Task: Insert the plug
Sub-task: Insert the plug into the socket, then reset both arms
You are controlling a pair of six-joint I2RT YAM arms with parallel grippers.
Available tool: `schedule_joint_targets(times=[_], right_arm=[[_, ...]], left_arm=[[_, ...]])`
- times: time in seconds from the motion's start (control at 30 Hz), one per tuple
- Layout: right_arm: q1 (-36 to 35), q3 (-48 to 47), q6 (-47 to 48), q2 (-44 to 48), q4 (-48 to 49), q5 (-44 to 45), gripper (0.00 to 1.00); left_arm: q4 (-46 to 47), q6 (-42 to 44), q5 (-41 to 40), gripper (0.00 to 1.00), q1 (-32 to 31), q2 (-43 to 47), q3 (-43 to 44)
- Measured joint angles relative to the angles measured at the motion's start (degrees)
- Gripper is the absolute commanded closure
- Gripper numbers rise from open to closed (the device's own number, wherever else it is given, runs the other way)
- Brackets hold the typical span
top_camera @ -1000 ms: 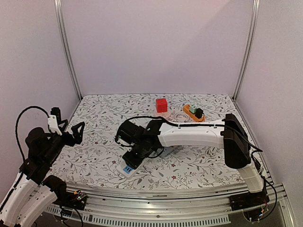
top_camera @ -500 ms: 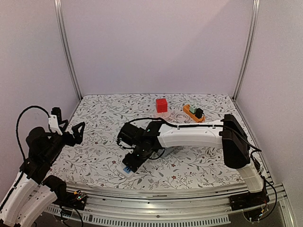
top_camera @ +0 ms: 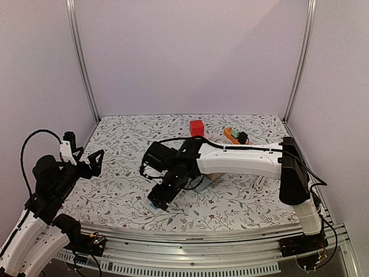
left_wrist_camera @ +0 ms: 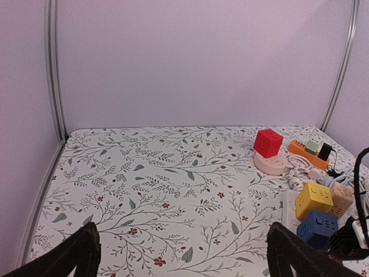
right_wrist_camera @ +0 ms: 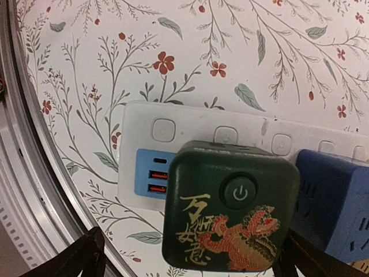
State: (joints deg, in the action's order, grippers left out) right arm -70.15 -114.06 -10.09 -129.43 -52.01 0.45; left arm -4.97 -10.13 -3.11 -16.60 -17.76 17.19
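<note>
The plug is a dark green cube [right_wrist_camera: 230, 208] with a power button and a gold and red dragon print. It stands on the white power strip [right_wrist_camera: 190, 124], next to the strip's blue USB panel [right_wrist_camera: 151, 173] and a blue cube [right_wrist_camera: 334, 202]. My right gripper [right_wrist_camera: 193, 257] hangs open over it, one finger on each side, neither touching it. In the top view that gripper [top_camera: 163, 195] is low over the strip's near end [top_camera: 152, 204]. My left gripper [top_camera: 86, 164] is open and holds nothing at the far left; its wrist view [left_wrist_camera: 181, 254] shows only bare cloth between the fingers.
Yellow [left_wrist_camera: 314, 199], blue [left_wrist_camera: 317, 228] and beige [left_wrist_camera: 341, 196] cubes sit along the strip. A red cube [left_wrist_camera: 268, 142] rests on a pink round base [left_wrist_camera: 271, 163] at the back, beside an orange strip [left_wrist_camera: 305, 151] and white cables. The table's metal front rail [right_wrist_camera: 23, 190] runs close to the strip.
My right gripper's jaws have spread wide and let go of the green plug, which stays on the strip. The right arm shifted slightly. The left arm has not moved.
</note>
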Motion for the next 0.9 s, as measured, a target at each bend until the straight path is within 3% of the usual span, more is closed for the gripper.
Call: schedule_joint_targets(times=[0.13, 0.27, 0.53, 0.77, 0.9], right_arm=[[0.55, 1.07, 0.74, 7.06, 0.7, 4.46, 0.01], [5.07, 11.47, -1.38, 22.03, 5.97, 11.98, 0.01], [37.55, 42.95, -9.7, 51.23, 17.92, 24.06, 0.01], [54.66, 63.84, -10.12, 69.85, 22.71, 28.81, 0.01], [59.87, 72.65, -8.41, 77.42, 27.06, 31.63, 0.01]], left_arm=[[0.02, 0.0, 0.24, 0.01, 0.44, 0.0, 0.0], [0.11, 0.0, 0.52, 0.0, 1.33, -0.22, 0.0], [0.35, 0.0, 1.38, 0.01, 6.12, -0.37, 0.0], [1.05, -0.04, 2.71, 0.01, 12.5, -2.23, -0.22], [1.31, -0.07, 4.04, 0.0, 15.67, -4.13, -0.35]])
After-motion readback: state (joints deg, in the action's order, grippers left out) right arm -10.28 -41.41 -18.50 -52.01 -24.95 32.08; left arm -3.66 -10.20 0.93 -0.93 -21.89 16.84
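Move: The dark green cube plug I have just let go of sits on the white strip about 2 cm ahead of my right hand, 1 cm right and 4 cm below. The blue cube is roughly 8 cm ahead and 6 cm right of the hand, the yellow cube 14 ahead and 11 right, the peach cube 12 ahead and 19 right, all about 4 cm below. From my left hand the green cube lies some 22 cm right, 5 cm back and 18 cm below. With fingers already wide open, I lift my right hand clear of the green cube, then sweep it fast to the right, over the blue, yellow and peach cubes, to the table's right side, over 50 cm away. It climbs and reaches forward first, then sinks and draws back a little while turning clockwise and tipping up until the fingers point forward and down. My left hand drifts about 6 cm left, away from the strip. ##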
